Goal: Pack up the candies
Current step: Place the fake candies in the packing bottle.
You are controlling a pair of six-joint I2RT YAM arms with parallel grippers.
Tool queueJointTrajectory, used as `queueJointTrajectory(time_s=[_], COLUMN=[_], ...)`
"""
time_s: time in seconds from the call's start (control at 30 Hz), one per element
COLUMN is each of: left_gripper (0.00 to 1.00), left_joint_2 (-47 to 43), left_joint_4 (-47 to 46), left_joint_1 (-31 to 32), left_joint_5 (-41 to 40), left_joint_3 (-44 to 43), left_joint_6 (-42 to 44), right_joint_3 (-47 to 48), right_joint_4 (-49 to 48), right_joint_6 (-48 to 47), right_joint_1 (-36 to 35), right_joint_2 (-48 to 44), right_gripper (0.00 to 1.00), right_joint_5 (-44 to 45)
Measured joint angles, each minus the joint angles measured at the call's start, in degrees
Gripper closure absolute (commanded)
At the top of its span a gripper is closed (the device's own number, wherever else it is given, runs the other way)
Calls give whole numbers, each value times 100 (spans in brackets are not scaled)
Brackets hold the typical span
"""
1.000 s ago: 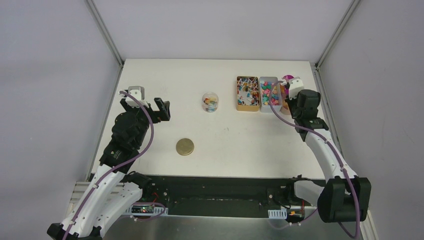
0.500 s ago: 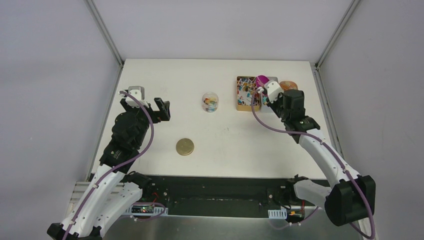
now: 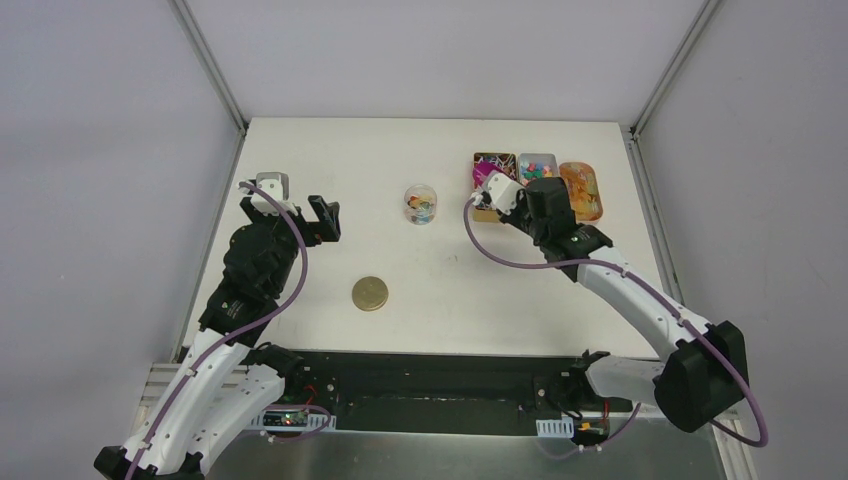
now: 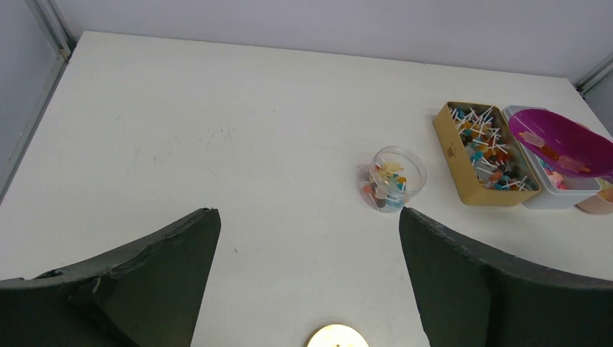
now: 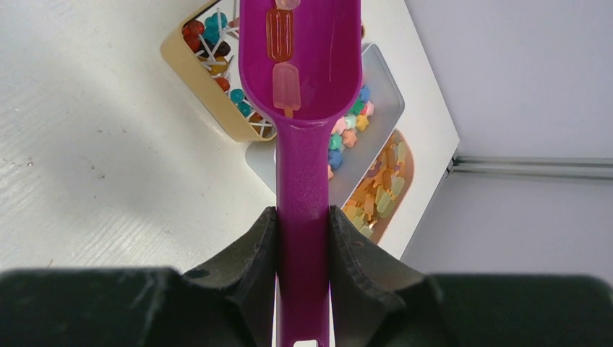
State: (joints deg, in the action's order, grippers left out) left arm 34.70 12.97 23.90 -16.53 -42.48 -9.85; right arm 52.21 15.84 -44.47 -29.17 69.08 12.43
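Note:
My right gripper (image 5: pixel 303 217) is shut on the handle of a magenta scoop (image 5: pixel 300 72). Its bowl carries a few orange-pink lolly-shaped candies (image 5: pixel 287 85). In the top view that gripper (image 3: pixel 505 198) hangs over the near left part of the trays, with the scoop (image 3: pixel 486 178) over the gold box (image 3: pixel 497 160). More candies fill the gold box (image 4: pixel 481 155), the white tray (image 5: pixel 361 108) and the orange tray (image 3: pixel 581 190). A small clear jar (image 3: pixel 421 204) holding some candies stands mid-table. My left gripper (image 4: pixel 307 217) is open and holds nothing, left of the jar (image 4: pixel 394 178).
A round gold lid (image 3: pixel 370 293) lies flat on the white table, nearer the arms than the jar; its edge shows as the lid (image 4: pixel 336 337) below my left fingers. Metal frame posts rise at the table's far corners.
The right arm has swung left with the scoop, from over the orange tray at the far right to over the gold box. The left arm has not moved.

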Motion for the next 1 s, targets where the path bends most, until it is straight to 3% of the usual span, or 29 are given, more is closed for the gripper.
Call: queueJointTrajectory(time_s=[1.0], left_gripper=[1], left_joint_2=[-39], left_joint_4=[7], left_joint_1=[0], left_joint_5=[-7], left_joint_3=[0], left_joint_6=[0], right_joint_3=[1394], right_joint_4=[343], right_joint_6=[-905], right_joint_1=[-1746], right_joint_2=[2033], right_gripper=[100], right_joint_5=[1311])
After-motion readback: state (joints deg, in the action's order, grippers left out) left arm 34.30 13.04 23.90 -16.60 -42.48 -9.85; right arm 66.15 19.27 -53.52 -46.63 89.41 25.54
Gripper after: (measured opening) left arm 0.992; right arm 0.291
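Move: The right hand holds the pink scoop, loaded with fake candies, and is bound for the packing bottle, whose middle lies about 19 cm to its left, some 7 cm ahead and 14 cm below. The lollipop box is roughly 14 cm ahead of this hand and 3 cm left, with the star candy box 14 cm ahead and 7 cm right, both some 16 cm down. From the idle left hand the bottle is about 15 cm ahead, 18 cm right and 23 cm below. Keeping its pinch on the scoop's handle, the right hand carries the load steadily left by about 10.5 cm, off from in front of the candy boxes towards the packing bottle, sinking a little towards the end. On the way the wrist rolls some 20 degrees, left side down, and swings a little counter-clockwise, so the bowl's tip comes close to the right side of the bottle's rim. ##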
